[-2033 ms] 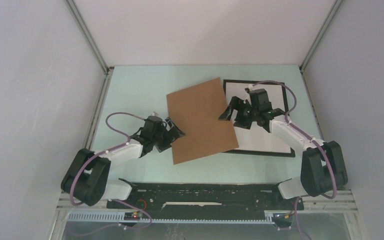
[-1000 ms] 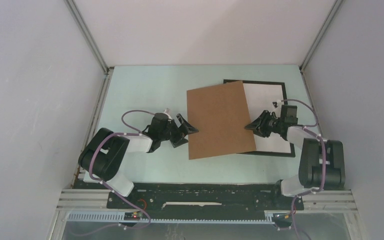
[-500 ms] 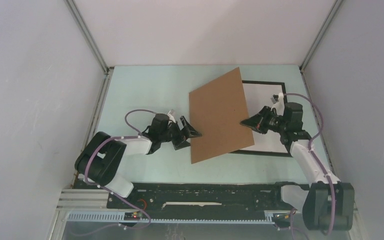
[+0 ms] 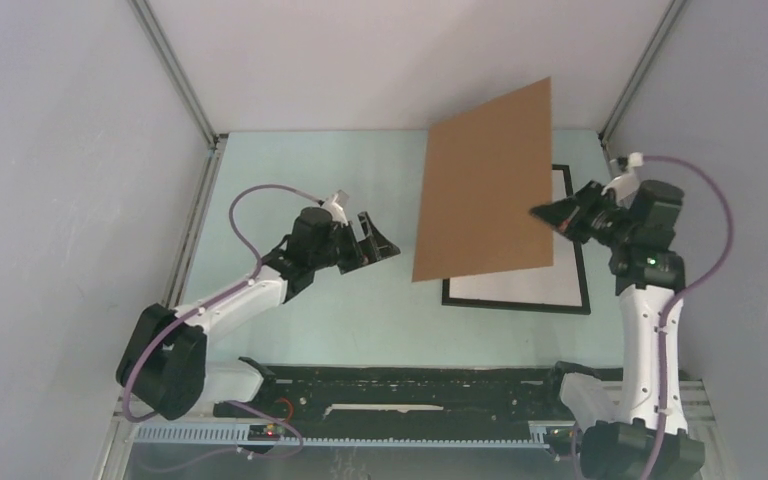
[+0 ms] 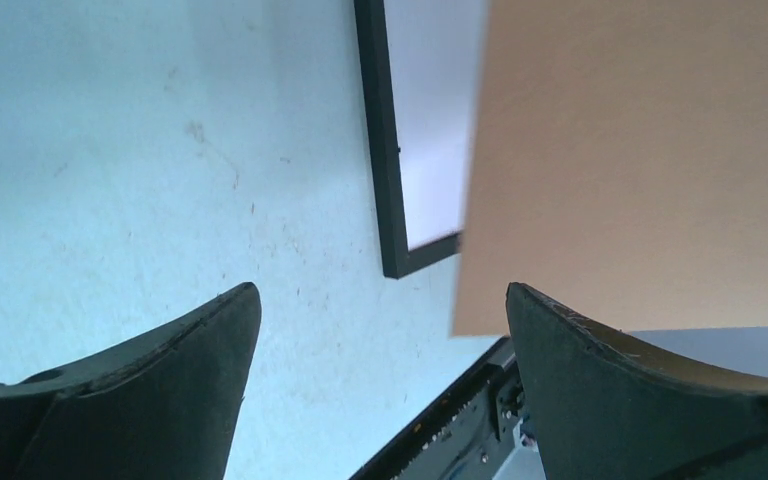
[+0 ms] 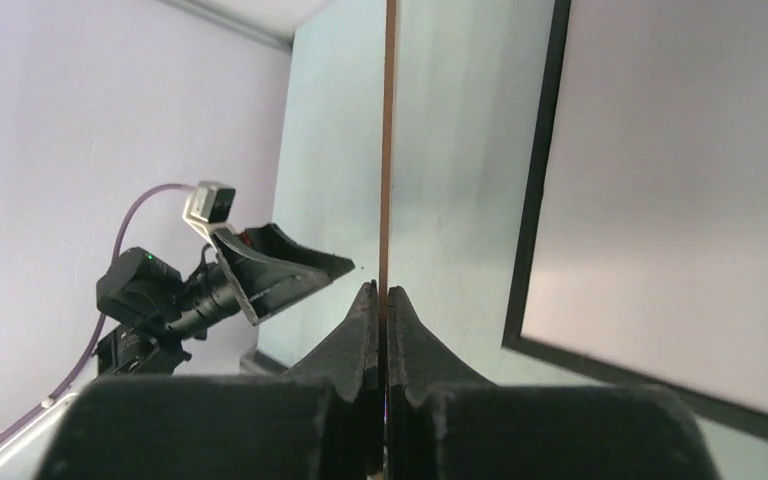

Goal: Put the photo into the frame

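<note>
The black frame lies flat at the table's right side, showing a plain white inside; the left wrist view shows its corner. My right gripper is shut on the right edge of a brown cardboard board, which hangs tilted in the air above the frame. In the right wrist view the board runs edge-on between the closed fingers of the right gripper, with the frame below. My left gripper hovers open left of the board, its jaws wide and empty. The photo is out of view.
The pale green table is enclosed by white walls with metal posts at the back corners. A black base rail runs along the near edge between the two arm bases.
The right gripper has closed on the board's edge and raised it up and to the right, covering more of the frame. The left gripper, still open, has drawn slightly away from the board.
</note>
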Robot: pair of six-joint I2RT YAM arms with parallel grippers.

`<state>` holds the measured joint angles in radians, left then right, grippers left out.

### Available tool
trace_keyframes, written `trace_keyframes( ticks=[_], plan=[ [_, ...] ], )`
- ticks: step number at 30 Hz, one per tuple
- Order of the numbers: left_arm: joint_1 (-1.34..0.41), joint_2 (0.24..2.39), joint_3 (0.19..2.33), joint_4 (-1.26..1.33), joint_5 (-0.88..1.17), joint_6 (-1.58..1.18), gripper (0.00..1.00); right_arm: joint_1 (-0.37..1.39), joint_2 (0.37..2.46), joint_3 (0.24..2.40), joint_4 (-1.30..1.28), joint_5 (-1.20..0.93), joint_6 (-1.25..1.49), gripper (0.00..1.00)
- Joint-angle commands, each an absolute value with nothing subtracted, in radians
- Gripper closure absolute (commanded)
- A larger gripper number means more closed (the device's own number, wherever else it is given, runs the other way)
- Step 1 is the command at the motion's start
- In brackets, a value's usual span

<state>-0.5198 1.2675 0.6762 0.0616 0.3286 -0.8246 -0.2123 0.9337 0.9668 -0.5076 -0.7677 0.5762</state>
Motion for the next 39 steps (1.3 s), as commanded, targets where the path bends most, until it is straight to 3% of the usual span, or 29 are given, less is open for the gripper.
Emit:
trace_keyframes(
  ticks=[1, 6, 11, 23, 25, 30, 35, 39],
  plan=[
    [-0.563, 1.361, 0.807, 0.007, 0.242, -0.768, 0.03, -0.318, 0.941, 1.137, -0.598, -0.874, 0.466, 1.00],
    [-0.639, 1.547, 0.956, 0.007, 0.182, -0.770, 0.11, -0.465, 0.964, 1.232, -0.699, -0.843, 0.387, 1.00],
    [-0.731, 1.785, 1.174, -0.062, 0.137, -0.757, 0.34, -0.595, 0.964, 1.274, -0.750, -0.826, 0.362, 1.00],
    [-0.803, 2.102, 1.509, -0.238, 0.008, -0.825, 0.35, -0.598, 0.953, 1.270, -0.739, -0.778, 0.355, 1.00],
    [-0.810, 2.135, 1.552, -0.304, -0.021, -0.820, 0.42, -0.591, 0.950, 1.270, -0.743, -0.782, 0.352, 1.00],
    [-0.811, 2.155, 1.572, -0.415, -0.097, -0.809, 0.63, -0.535, 0.961, 1.270, -0.760, -0.773, 0.341, 1.00],
    [-0.794, 2.170, 1.586, -0.475, -0.087, -0.777, 0.73, -0.456, 0.968, 1.253, -0.784, -0.723, 0.330, 1.00],
    [-0.749, 2.125, 1.470, -0.407, -0.021, -0.804, 0.73, -0.403, 0.967, 1.217, -0.777, -0.682, 0.332, 1.00]
  ],
)
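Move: From the left hand, the middle of the frame's left rail lies about 8 cm ahead, 14 cm to the right and 12 cm below; the brown backing board hangs about 5 cm ahead, 15 cm right and 11 cm higher. From the right hand, which already holds the board by its right edge, the frame's middle is some 13 cm ahead, 4 cm right and 26 cm below. Rightward, down and a little forward, the left hand reaches about 14 cm across and 11 cm down to the frame's left rail, its fingers tipping some 25 degrees steeper and closing from wide to about a third, astride the rail. The right hand keeps its pinch on the board, rising 5 cm and swinging 11 cm right with a clockwise turn, then coming back about 4 cm left and sinking slightly. ##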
